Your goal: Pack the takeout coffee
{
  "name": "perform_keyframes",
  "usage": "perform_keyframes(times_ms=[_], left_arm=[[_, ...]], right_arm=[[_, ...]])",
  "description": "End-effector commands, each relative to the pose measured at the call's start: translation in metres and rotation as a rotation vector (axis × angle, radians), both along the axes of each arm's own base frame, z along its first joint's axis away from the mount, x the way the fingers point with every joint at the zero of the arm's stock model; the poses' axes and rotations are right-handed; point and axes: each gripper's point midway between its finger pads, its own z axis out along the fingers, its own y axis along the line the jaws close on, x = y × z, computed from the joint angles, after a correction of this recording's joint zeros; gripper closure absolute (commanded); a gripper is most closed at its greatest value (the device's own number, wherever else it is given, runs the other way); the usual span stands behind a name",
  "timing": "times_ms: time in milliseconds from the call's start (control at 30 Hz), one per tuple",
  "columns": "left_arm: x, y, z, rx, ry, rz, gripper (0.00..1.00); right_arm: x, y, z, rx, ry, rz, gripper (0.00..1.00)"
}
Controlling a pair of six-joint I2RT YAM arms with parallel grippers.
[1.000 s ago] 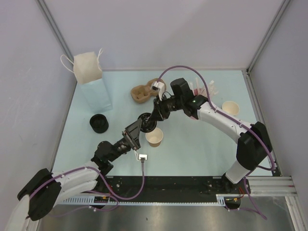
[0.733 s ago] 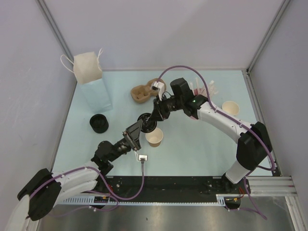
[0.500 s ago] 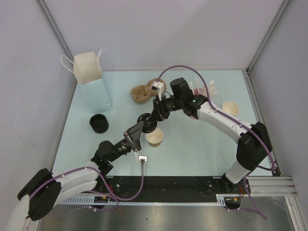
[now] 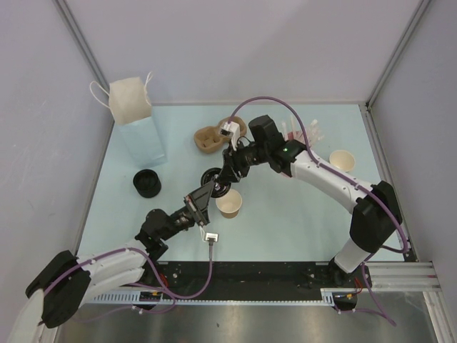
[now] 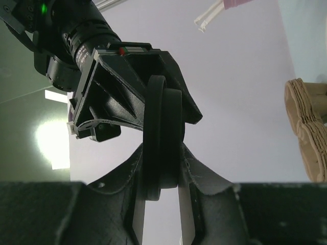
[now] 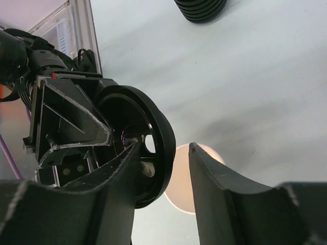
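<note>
The round black lid [image 5: 162, 133] is held roughly flat in the air, pinched between my left gripper's [image 5: 162, 158] fingers, which are shut on it. In the top view the lid [image 4: 214, 177] hangs just above and left of the small tan paper cup [image 4: 229, 205], which stands upright on the table. My right gripper [image 6: 164, 148] is open around the lid's rim [image 6: 164, 133]: one finger lies against the lid's face, the other stands clear of it. The cup's cream mouth [image 6: 181, 179] shows below through that gap. In the top view the right gripper [image 4: 227, 170] meets the left gripper [image 4: 211, 186] at the lid.
A stack of black lids [image 4: 146, 183] sits at the left, with a white paper bag [image 4: 136, 121] behind it. A brown pulp cup carrier [image 4: 213, 137], a pink cup of straws [image 4: 296, 132] and another tan cup [image 4: 342, 160] stand at the back and right.
My left gripper has closed onto the lid. My right gripper's jaws have opened off it and the right wrist has shifted slightly up and left.
</note>
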Motion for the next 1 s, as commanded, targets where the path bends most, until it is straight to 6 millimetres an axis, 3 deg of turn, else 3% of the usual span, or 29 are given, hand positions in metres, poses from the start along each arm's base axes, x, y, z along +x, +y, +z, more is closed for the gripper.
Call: perform_keyframes(times_ms=[0,167,300,533,633,700,733,767,833,867,900,967], left_arm=[[-0.028,0.011,-0.051,0.02,0.077,-0.061,0.75],[-0.021,0.013,-0.036,-0.065,0.118,-0.043,0.82],[-0.009,0.018,-0.02,-0.173,0.183,0.001,0.9],[0.02,0.024,0.0,-0.335,0.354,0.106,0.94],[0.039,0.02,-0.009,-0.398,0.587,0.174,0.95],[0.047,0.011,-0.017,-0.351,0.79,0.232,0.96],[0.045,0.006,-0.013,-0.364,0.862,0.218,0.96],[0.045,-0.001,0.006,-0.432,0.938,0.19,0.96],[0.037,-0.007,0.005,-0.442,1.061,0.169,0.96],[0.037,-0.011,0.021,-0.469,1.076,0.146,0.97],[0.035,-0.01,0.018,-0.458,1.122,0.155,0.98],[0.032,-0.014,0.037,-0.508,1.182,0.11,0.98]], right_arm=[[0.008,0.003,0.019,0.012,-0.078,-0.002,0.51],[0.014,-0.005,0.033,0.023,-0.102,-0.021,0.44],[0.024,-0.02,0.052,0.045,-0.135,-0.057,0.32],[0.052,-0.077,0.103,0.128,-0.21,-0.192,0.26],[0.063,-0.099,0.112,0.136,-0.23,-0.249,0.25],[0.064,-0.11,0.116,0.135,-0.248,-0.272,0.25],[0.065,-0.113,0.115,0.126,-0.26,-0.276,0.25],[0.064,-0.115,0.116,0.121,-0.273,-0.281,0.24],[0.063,-0.117,0.114,0.107,-0.278,-0.284,0.24],[0.062,-0.118,0.114,0.103,-0.291,-0.281,0.24],[0.06,-0.117,0.112,0.093,-0.297,-0.275,0.24],[0.057,-0.117,0.108,0.063,-0.344,-0.261,0.24]])
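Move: Both hands are at the black lid's rim: its middle lies some 2 cm ahead and 2 cm right of the left hand, and about 1 cm back and 2 cm left of the right. The open cup stands some 6 cm right, 1 cm back and 15 cm below the left hand, with the lid stack 22 cm left and 9 cm ahead of that hand. From the right hand the cup is 4 cm back, 2 cm right; the straw holder is 12 cm ahead, 24 cm right. The left fingers keep their pinch on the lid's rim while the right fingers, already opening around it, spread wider and come free; the right hand backs off to the right, up and forward towards the straw holder, about 17 cm in all. The left hand, dipping briefly on the way, carries the lid forward and up about 5 cm each, away from the cup, and rolls some 55 degrees counter-clockwise seen along its fingers. ##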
